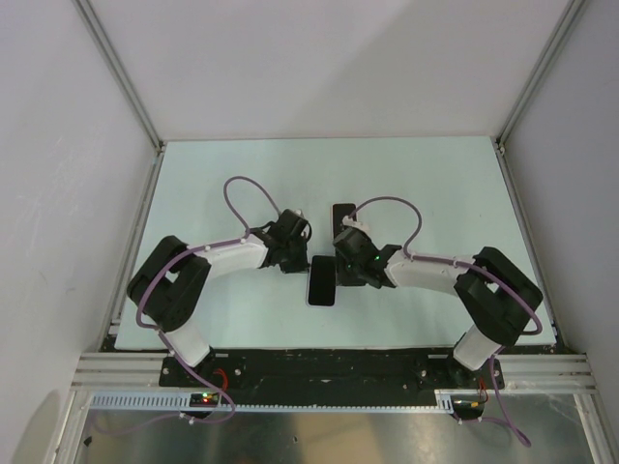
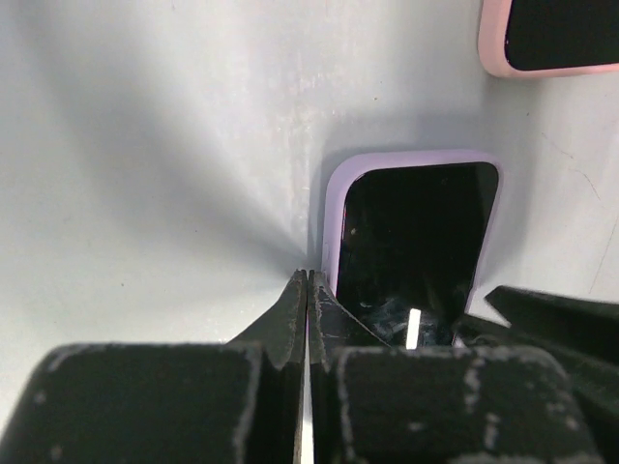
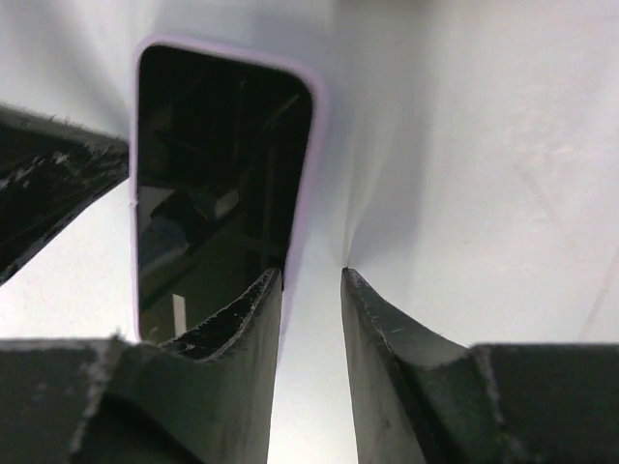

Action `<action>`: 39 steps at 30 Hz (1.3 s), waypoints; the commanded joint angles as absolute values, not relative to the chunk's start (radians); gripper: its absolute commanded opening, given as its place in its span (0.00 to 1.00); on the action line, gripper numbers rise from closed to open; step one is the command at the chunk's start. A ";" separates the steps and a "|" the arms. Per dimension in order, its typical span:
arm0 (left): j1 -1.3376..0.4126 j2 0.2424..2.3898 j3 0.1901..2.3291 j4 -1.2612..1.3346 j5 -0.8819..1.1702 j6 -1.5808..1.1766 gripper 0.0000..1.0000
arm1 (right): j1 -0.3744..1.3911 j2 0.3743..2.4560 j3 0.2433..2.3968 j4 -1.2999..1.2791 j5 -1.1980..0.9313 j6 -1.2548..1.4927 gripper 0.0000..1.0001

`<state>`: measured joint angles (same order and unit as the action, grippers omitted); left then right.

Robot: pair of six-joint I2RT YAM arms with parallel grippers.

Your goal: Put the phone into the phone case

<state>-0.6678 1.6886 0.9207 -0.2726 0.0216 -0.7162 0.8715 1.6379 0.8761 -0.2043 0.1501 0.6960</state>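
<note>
A black phone [image 1: 322,282] lies flat on the table between the two arms, its dark screen [image 2: 416,242] framed all round by the lilac rim of the phone case [image 2: 334,208]. My left gripper [image 2: 307,276] is shut with nothing in it, its tips down at the case's left edge. My right gripper [image 3: 311,275] stands slightly open at the other long edge [image 3: 308,155]. One of its fingers [image 3: 242,309] overlaps the phone's edge and the other is over bare table, with the lilac rim and table showing in the gap.
A second dark slab with a pink rim [image 2: 551,39] lies farther back on the table [image 1: 342,215]. White walls close in the pale table on three sides. The metal rail with both arm bases runs along the near edge [image 1: 329,372].
</note>
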 commanded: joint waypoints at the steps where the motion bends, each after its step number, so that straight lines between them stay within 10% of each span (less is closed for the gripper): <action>1: -0.668 1.651 0.945 -0.231 0.010 -0.701 0.00 | 0.764 1.594 0.886 -0.239 0.066 0.677 0.36; 39: -0.668 1.667 0.945 -0.231 0.030 -0.698 0.00 | 0.712 1.735 1.034 -0.172 0.042 0.698 0.33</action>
<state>-0.6678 1.6867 0.9207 -0.2661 0.0223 -0.7143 0.6983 1.7134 0.9890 -0.1963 0.0288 0.6868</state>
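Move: The phone in the purple case lies with its middle about 4 cm back and 4 cm to the right of the left hand, whose shut fingertips are at the case's left edge. From the right hand, beside its right edge, that middle is some 5 cm left and 1 cm ahead. The tops lie roughly 1 cm below both hands. The phone in the pink case is about 19 cm ahead and 2 cm right of the right hand. The purple case's right edge is followed by the right hand, which leaves the middle of that side and goes about 6 cm forward to near the far right corner, bowing some 3 cm out to the right and partly back in. It waits low there, then rises about 1.5 cm while edging left, fingers still a third open. The left hand holds its shut tips against the case's left edge. ##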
